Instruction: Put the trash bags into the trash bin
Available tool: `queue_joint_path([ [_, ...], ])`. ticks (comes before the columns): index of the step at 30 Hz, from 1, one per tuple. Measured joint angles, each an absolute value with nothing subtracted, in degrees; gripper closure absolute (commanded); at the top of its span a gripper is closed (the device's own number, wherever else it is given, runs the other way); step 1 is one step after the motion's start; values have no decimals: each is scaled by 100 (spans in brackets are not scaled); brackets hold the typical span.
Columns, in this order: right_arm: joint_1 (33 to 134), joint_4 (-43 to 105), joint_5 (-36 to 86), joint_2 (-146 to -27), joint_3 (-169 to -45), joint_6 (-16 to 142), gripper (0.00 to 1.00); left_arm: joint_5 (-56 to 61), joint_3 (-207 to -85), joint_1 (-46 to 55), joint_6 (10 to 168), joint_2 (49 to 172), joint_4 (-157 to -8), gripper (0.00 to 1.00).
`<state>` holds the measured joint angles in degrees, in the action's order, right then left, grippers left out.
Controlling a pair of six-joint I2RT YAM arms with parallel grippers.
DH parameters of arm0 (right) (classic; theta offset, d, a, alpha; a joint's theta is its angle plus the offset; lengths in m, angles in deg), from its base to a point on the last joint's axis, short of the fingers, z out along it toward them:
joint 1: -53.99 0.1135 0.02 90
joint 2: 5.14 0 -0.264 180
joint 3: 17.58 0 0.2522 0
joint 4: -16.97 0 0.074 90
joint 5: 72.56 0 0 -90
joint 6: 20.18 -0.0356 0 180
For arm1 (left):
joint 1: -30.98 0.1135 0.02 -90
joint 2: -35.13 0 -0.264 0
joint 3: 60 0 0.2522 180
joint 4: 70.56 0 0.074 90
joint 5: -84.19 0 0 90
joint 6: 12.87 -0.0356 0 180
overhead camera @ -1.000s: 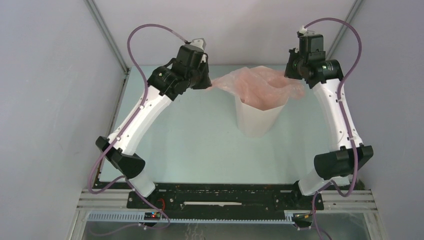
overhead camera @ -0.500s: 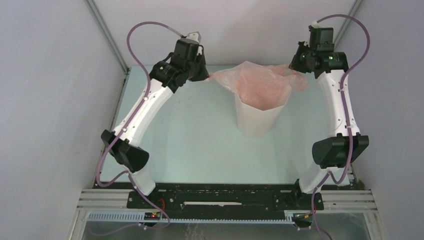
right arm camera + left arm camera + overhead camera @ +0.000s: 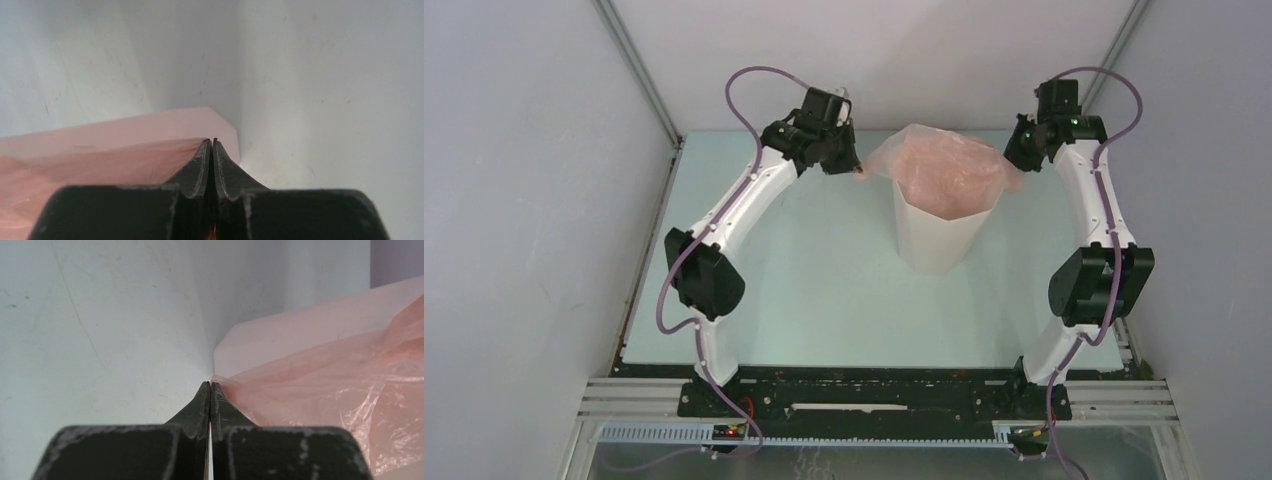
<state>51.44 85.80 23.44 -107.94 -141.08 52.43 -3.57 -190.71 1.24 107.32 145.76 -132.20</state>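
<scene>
The white faceted trash bin (image 3: 936, 243) stands upright in the middle of the table. A pale-pink trash bag (image 3: 949, 168) sits in its mouth, spread open, with its edges over the rim. My left gripper (image 3: 859, 172) is just left of the rim, shut on the bag's left corner. In the left wrist view the jaws (image 3: 210, 384) meet, and pink film (image 3: 325, 390) spreads to their right. My right gripper (image 3: 1018, 166) is just right of the rim. Its jaws (image 3: 211, 140) are pressed together on the bag's right edge (image 3: 100, 155).
The pale green table top (image 3: 804, 270) lies all around the bin. Grey walls (image 3: 534, 200) close in on the left, back and right. Both arm bases stand at the near edge on a black rail (image 3: 874, 395).
Both grippers have come down and in toward the bin rim, the left one shifting right. The bag, which stretched out wide beyond the rim, now sits closer round the bin's mouth.
</scene>
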Motion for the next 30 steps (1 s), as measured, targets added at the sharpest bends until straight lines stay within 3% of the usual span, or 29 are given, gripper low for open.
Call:
queue_joint_path([
  [5, 5120, 8359, 2739, -10567, -13212, 5143, 85, 209, -18282, 120, 10936, 14309, -12789, 100],
  [9, 5048, 8421, 2966, -10364, -13043, 5147, 66, 948, -17414, 98, 11207, 13922, -12435, 96],
  [18, 4644, 9135, 2923, -10075, -14064, 5138, 35, 1295, -17082, 155, 11270, 13356, -12632, 63],
  [23, 4689, 9365, 2925, -9789, -14958, 5075, 26, 1306, -17228, 155, 11161, 13337, -12831, 54],
  [30, 5551, 8751, 3646, -9745, -15474, 5400, 26, 1284, -17193, 155, 11093, 13216, -12997, 60],
])
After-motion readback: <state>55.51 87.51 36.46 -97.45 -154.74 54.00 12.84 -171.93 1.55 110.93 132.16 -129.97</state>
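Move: The trash bin, under the spread trash bag, has its middle about 16 cm to the left hand's right, 3 cm nearer the robot and 13 cm below. The bag's middle lies over the opening, 16 cm to this hand's right, level in reach and a couple of cm lower. From the right hand, the bin is roughly 14 cm left, 3 cm back and 13 cm down; the bag is some 15 cm left, 1 cm back and 2 cm down. Both hands still have a corner. The left hand drags its pinched bag corner back about 9 cm beside the bin, dipping roughly 3 cm and coming back up as its fingers open nearly halfway. The right hand, its fingers already parting, draws back and down a few cm, opens wide to let go of its corner, then climbs away about 20 cm, finally swinging left over the bin's far side and tilting up. ##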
